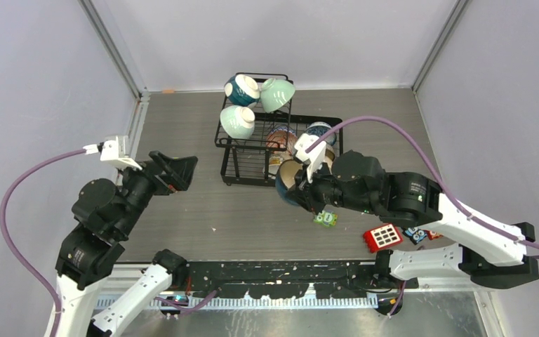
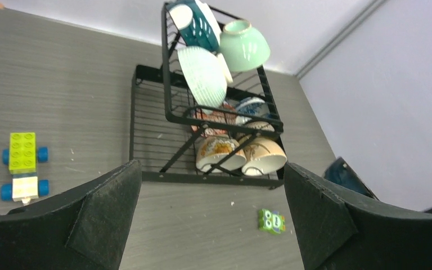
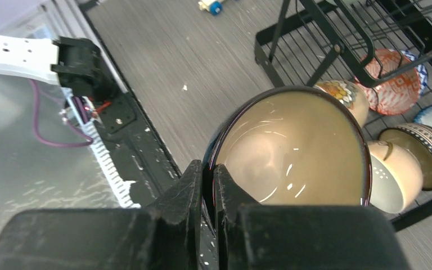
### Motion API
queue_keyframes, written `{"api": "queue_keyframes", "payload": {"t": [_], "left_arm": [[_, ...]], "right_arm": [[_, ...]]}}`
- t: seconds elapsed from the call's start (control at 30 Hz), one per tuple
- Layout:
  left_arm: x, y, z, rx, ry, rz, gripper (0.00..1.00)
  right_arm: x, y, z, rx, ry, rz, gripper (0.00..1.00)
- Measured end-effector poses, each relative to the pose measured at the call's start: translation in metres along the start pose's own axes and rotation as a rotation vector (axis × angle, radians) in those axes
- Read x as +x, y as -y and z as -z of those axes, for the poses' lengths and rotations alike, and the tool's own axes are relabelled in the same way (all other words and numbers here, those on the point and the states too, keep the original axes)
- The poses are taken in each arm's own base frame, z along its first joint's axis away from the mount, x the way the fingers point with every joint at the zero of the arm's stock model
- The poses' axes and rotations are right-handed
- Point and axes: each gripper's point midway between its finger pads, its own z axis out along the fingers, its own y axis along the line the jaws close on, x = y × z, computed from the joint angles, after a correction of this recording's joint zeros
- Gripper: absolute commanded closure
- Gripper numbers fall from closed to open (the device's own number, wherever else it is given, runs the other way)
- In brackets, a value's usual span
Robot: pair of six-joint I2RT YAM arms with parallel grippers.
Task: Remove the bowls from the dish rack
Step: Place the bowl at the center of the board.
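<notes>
The black wire dish rack (image 1: pixel 247 167) stands at the back middle of the table. Its upper basket holds a dark teal bowl (image 1: pixel 242 90) and two mint green bowls (image 1: pixel 278 93). Reddish, blue-patterned and cream bowls (image 2: pixel 264 157) lean in the lower tray. My right gripper (image 3: pixel 208 174) is shut on the rim of a dark blue bowl (image 3: pixel 292 152) with a tan inside, held tilted at the middle of the rack's front edge. My left gripper (image 1: pixel 175 172) hangs open and empty left of the rack (image 2: pixel 146 146), pointing toward it.
A green toy block (image 1: pixel 325 219) lies on the table under my right arm, with a red block (image 1: pixel 383 237) and a small blue toy (image 1: pixel 415 235) to its right. A yellow-green toy car (image 2: pixel 22 163) sits left of the rack. Grey walls close in the table.
</notes>
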Motion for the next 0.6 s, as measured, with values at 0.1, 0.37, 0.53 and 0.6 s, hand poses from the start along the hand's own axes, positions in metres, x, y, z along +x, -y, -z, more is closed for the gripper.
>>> {"api": "queue_keyframes", "payload": {"t": [0.1,0.37,0.53,0.6], "left_arm": [[0.014,0.004,-0.001,0.024,-0.069,0.001,0.01],[0.054,0.019,-0.008,0.091,-0.292,0.007,0.00],[0.083,0.040,-0.013,0.194,-0.462,0.031,0.00],[0.093,0.048,-0.014,0.237,-0.524,0.049,0.00]], "right_arm": [[0.013,0.008,-0.007,0.039,-0.027,0.028,0.99],[0.044,-0.004,-0.015,0.068,-0.100,0.239,0.99],[0.056,-0.029,-0.021,0.058,-0.126,0.425,0.99],[0.063,-0.037,-0.023,0.060,-0.142,0.492,0.99]]}}
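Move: The blue bowl is already pinched by its rim in my right hand. The clear middle of the board, in front of the rack, lies about 4 cm ahead, 4 cm to the left and some 33 cm below that hand. The dish rack's middle is roughly 25 cm ahead and 3 cm left, and the green toy 4 cm ahead and 9 cm right. From my open left hand the bowl is about 22 cm right, 2 cm back and 6 cm lower. I keep the rim pinched and lower the bowl about 6 cm, then also draw it some 4 cm back, away from the rack, and a little left, rolling my right wrist roughly 30 degrees. Meanwhile my left hand, fingers still wide open, swings about 8 cm right towards the bowl and sinks 6 cm, turning clockwise and tipping its fingers down; it doesn't touch the bowl yet. ##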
